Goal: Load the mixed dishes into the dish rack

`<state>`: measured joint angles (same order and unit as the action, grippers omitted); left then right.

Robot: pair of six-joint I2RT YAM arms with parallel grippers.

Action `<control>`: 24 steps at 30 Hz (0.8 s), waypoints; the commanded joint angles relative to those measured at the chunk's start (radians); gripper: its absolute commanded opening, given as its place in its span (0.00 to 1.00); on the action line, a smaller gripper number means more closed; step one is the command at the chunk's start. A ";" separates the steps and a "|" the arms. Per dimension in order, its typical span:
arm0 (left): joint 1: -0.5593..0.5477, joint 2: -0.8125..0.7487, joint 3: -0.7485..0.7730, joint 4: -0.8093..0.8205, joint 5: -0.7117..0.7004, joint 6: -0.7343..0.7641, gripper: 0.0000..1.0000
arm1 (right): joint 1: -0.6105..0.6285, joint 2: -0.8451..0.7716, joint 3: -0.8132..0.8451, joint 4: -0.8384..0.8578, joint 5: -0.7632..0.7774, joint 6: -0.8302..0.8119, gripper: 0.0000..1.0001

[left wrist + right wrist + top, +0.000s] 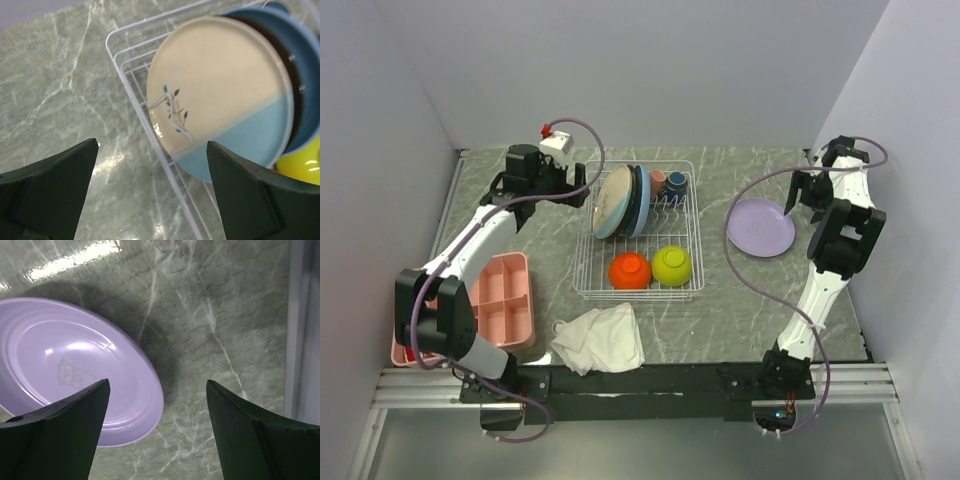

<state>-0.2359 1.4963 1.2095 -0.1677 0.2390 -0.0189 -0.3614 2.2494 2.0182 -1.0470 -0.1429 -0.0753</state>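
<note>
The dish rack (692,232) sits mid-table. A cream-and-blue plate (613,200) and a light-blue plate (641,198) stand on edge in it, with a pink mug (658,181) and a dark-blue mug (677,183) behind them. An orange bowl (630,270) and a lime-green bowl (672,265) lie at its front. My left gripper (576,190) hangs open just left of the rack (131,80), facing the cream-and-blue plate (215,90), nothing between its fingers. The lavender plate (761,227) lies flat on the table to the right. My right gripper (157,432) stands open above its right rim (65,365), holding nothing.
A pink divided tray (500,305) lies at the front left beside the left arm. A crumpled white cloth (600,335) lies in front of the rack. Walls close in on the left, back and right; the right wall (302,315) is close to the right gripper.
</note>
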 commanded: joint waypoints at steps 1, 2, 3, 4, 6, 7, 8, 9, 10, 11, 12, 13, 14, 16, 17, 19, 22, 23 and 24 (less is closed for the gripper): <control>0.017 0.034 0.045 -0.003 0.005 0.065 0.97 | 0.010 0.018 0.073 -0.036 -0.069 -0.046 0.85; 0.018 0.044 0.051 -0.003 0.000 0.057 0.97 | 0.012 0.022 0.060 -0.033 -0.069 -0.043 0.84; 0.018 0.051 0.058 -0.006 0.002 0.048 0.98 | 0.015 0.025 0.053 -0.031 -0.073 -0.043 0.84; 0.018 0.065 0.065 -0.004 0.000 0.043 0.97 | 0.016 0.029 0.047 -0.031 -0.069 -0.049 0.84; 0.018 0.076 0.076 -0.004 0.011 0.043 0.98 | 0.021 0.053 0.039 -0.030 -0.061 -0.047 0.84; 0.018 0.085 0.091 -0.010 0.019 0.046 0.98 | 0.018 0.062 0.037 -0.027 -0.060 -0.047 0.83; 0.018 0.091 0.102 -0.019 0.016 0.045 0.98 | 0.018 0.081 0.042 -0.030 -0.058 -0.047 0.82; 0.018 0.096 0.111 -0.026 0.011 0.046 0.98 | 0.019 0.088 0.046 -0.034 -0.058 -0.049 0.82; 0.018 0.104 0.126 -0.030 0.008 0.048 0.97 | 0.019 0.096 0.051 -0.039 -0.061 -0.057 0.80; 0.018 0.107 0.133 -0.033 0.005 0.053 0.97 | 0.019 0.111 0.059 -0.041 -0.064 -0.061 0.78; 0.018 0.110 0.136 -0.030 0.000 0.059 0.97 | 0.021 0.117 0.063 -0.044 -0.069 -0.066 0.77; 0.018 0.114 0.140 -0.030 -0.006 0.059 0.97 | 0.022 0.125 0.068 -0.047 -0.073 -0.072 0.75; 0.018 0.119 0.145 -0.030 -0.013 0.059 0.97 | 0.022 0.136 0.065 -0.048 -0.076 -0.073 0.74; 0.018 0.127 0.156 -0.033 -0.015 0.065 0.98 | 0.029 0.144 0.057 -0.045 -0.090 -0.075 0.69; 0.018 0.128 0.160 -0.035 -0.015 0.066 0.97 | 0.033 0.150 0.056 -0.048 -0.099 -0.073 0.69; 0.018 0.140 0.183 -0.042 -0.020 0.073 0.98 | 0.039 0.154 0.059 -0.045 -0.103 -0.069 0.65; 0.018 0.157 0.211 -0.047 -0.026 0.082 0.98 | 0.050 0.171 0.080 -0.044 -0.115 -0.057 0.47; 0.018 0.163 0.220 -0.049 -0.026 0.083 0.97 | 0.055 0.174 0.088 -0.044 -0.119 -0.054 0.42; 0.018 0.168 0.231 -0.052 -0.023 0.088 0.98 | 0.058 0.174 0.091 -0.045 -0.126 -0.054 0.35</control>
<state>-0.2184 1.6485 1.3678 -0.2123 0.2264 0.0418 -0.3267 2.3886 2.0567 -1.0866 -0.2302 -0.1322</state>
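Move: The lilac plate lies with its middle about 10 cm to the right hand's left and some 3 cm back, roughly 6 cm below it. Farther to that hand's left, by about 41 cm and 5 cm back, sits the middle of the dish rack, with the green bowl in it some 33 cm left and 14 cm back. From the left hand the plate is about 44 cm to the right, 2 cm back and 21 cm below. Sinking about 5 cm and easing 3 cm left, the right hand brings its open fingers down astride the lilac plate's right rim, turning some 10 degrees, and narrows them to about half open, its left finger over the plate and seemingly nudging it. The empty left hand, open, edges about 4 cm forward beside the racked plates, dipping 3 cm and coming mostly back up. ##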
